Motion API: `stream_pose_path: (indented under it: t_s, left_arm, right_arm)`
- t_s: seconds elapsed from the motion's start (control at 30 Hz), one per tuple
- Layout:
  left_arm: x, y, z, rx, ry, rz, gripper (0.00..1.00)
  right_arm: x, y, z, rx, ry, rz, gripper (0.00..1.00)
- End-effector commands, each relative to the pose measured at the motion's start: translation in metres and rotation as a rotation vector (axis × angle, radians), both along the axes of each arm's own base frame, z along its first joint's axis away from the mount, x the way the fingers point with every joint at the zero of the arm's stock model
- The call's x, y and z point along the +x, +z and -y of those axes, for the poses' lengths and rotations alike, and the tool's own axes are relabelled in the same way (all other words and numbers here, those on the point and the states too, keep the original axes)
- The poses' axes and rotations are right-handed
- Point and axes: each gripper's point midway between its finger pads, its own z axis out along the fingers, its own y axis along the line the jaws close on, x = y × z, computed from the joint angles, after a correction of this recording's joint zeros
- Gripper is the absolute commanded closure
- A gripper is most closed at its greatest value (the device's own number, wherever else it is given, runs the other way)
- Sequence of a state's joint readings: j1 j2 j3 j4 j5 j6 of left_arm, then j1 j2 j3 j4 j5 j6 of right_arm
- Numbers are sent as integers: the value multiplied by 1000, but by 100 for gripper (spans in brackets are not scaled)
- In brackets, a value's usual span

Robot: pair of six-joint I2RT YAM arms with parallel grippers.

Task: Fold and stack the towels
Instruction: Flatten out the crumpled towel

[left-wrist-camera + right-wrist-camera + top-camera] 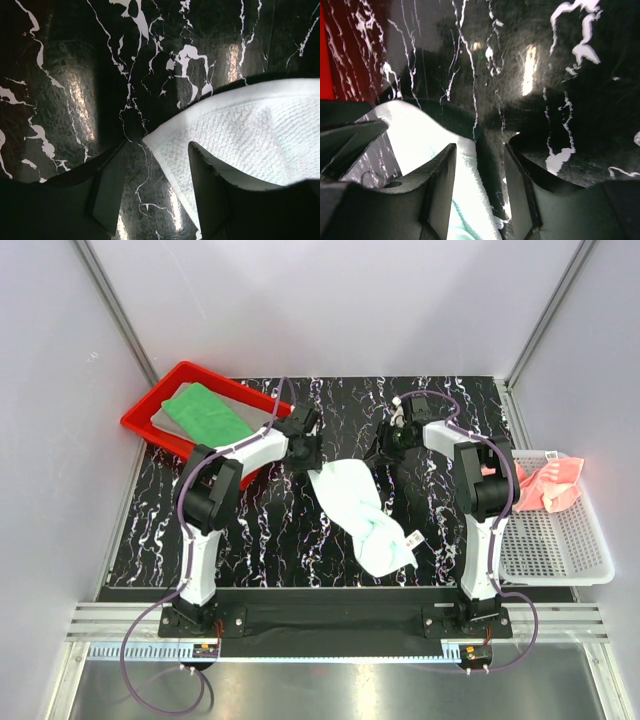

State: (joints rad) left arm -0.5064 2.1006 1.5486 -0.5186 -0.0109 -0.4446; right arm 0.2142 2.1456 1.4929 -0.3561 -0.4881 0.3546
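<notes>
A white towel (360, 510) with a small label (413, 537) lies crumpled on the black marbled table, running from centre toward the front. My left gripper (307, 455) hovers at its far left corner. In the left wrist view that gripper (157, 147) is open, its fingers astride the white towel's corner (165, 150). My right gripper (390, 440) is near the far right corner. It (479, 147) is open, with the towel's edge (465, 165) beside its left finger. A green towel (205, 412) lies on a grey towel (250, 405). A salmon-pink towel (548, 485) is at the right.
The green and grey towels rest in a red tray (140, 425) at the back left. A white mesh basket (555, 540) at the right edge holds the pink towel. Pale walls enclose the table on three sides.
</notes>
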Motion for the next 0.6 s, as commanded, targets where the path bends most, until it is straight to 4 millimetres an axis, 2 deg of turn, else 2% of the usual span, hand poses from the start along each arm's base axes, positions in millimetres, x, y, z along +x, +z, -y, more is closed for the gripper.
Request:
stream_pose_path:
  t_s: [0.0, 0.13, 0.17, 0.2, 0.27, 0.3, 0.33, 0.37, 0.4, 0.43, 0.47, 0.5, 0.53, 0.57]
  left_arm:
    - [10, -10, 2, 1, 37, 5, 46]
    - [5, -17, 11, -34, 12, -21, 55]
    - [2, -19, 11, -34, 5, -30, 65]
    - [0, -20, 12, -36, 2, -38, 70]
    - [-6, -16, 17, -71, -15, -48, 85]
    - [-9, -12, 23, -98, -31, -46, 97]
    - [-13, 2, 35, -159, -68, -43, 100]
    - [-15, 10, 42, -198, -85, -32, 100]
    - [-21, 32, 58, -264, -133, -15, 100]
    - [-23, 44, 65, -291, -153, 0, 100]
    - [-26, 58, 72, -310, -163, 11, 100]
    - [-33, 70, 80, -320, -184, 19, 100]
    - [-34, 87, 81, -318, -177, 44, 100]
    - [-38, 99, 80, -307, -171, 39, 100]
  right_arm:
    - [3, 4, -7, 45, 17, 43, 51]
    - [-2, 0, -7, 54, 9, 34, 53]
    - [-4, 0, -7, 51, 9, 31, 53]
    - [-6, 0, -6, 46, 6, 27, 54]
    - [-4, 7, 1, 11, -9, 50, 70]
    - [-8, 9, 6, -13, -17, 42, 77]
    - [-5, 12, 16, -66, -42, 55, 88]
    - [-3, 30, 22, -93, -61, 87, 92]
    - [-10, 29, 43, -196, -112, 56, 95]
    - [-14, 34, 55, -256, -143, 48, 98]
    - [-18, 54, 66, -302, -177, 69, 100]
    - [-33, 59, 77, -354, -194, 32, 100]
    - [-38, 84, 85, -374, -224, 80, 100]
    - [-52, 85, 89, -383, -227, 63, 100]
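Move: Just beside the left fingertips, about 1 cm to their left and 1 cm below, lies the white towel's far left corner; the red tray's middle is some 21 cm left and 10 cm farther out from that hand. The far right corner lies about 1 cm left, 1 cm back and 1 cm below the right hand point. The towel's tag lies from the right hand roughly 18 cm back and 8 cm to the right. Pinching shut from half open, each hand takes its own far corner of the white towel low over the table, the left a little sooner than the right. Both then sweep the corners about 5 cm to the robot's right and 3 cm back, the right hand rising nearly 3 cm and the left about 1.5, fingertips swinging rightward some 10 degrees. ##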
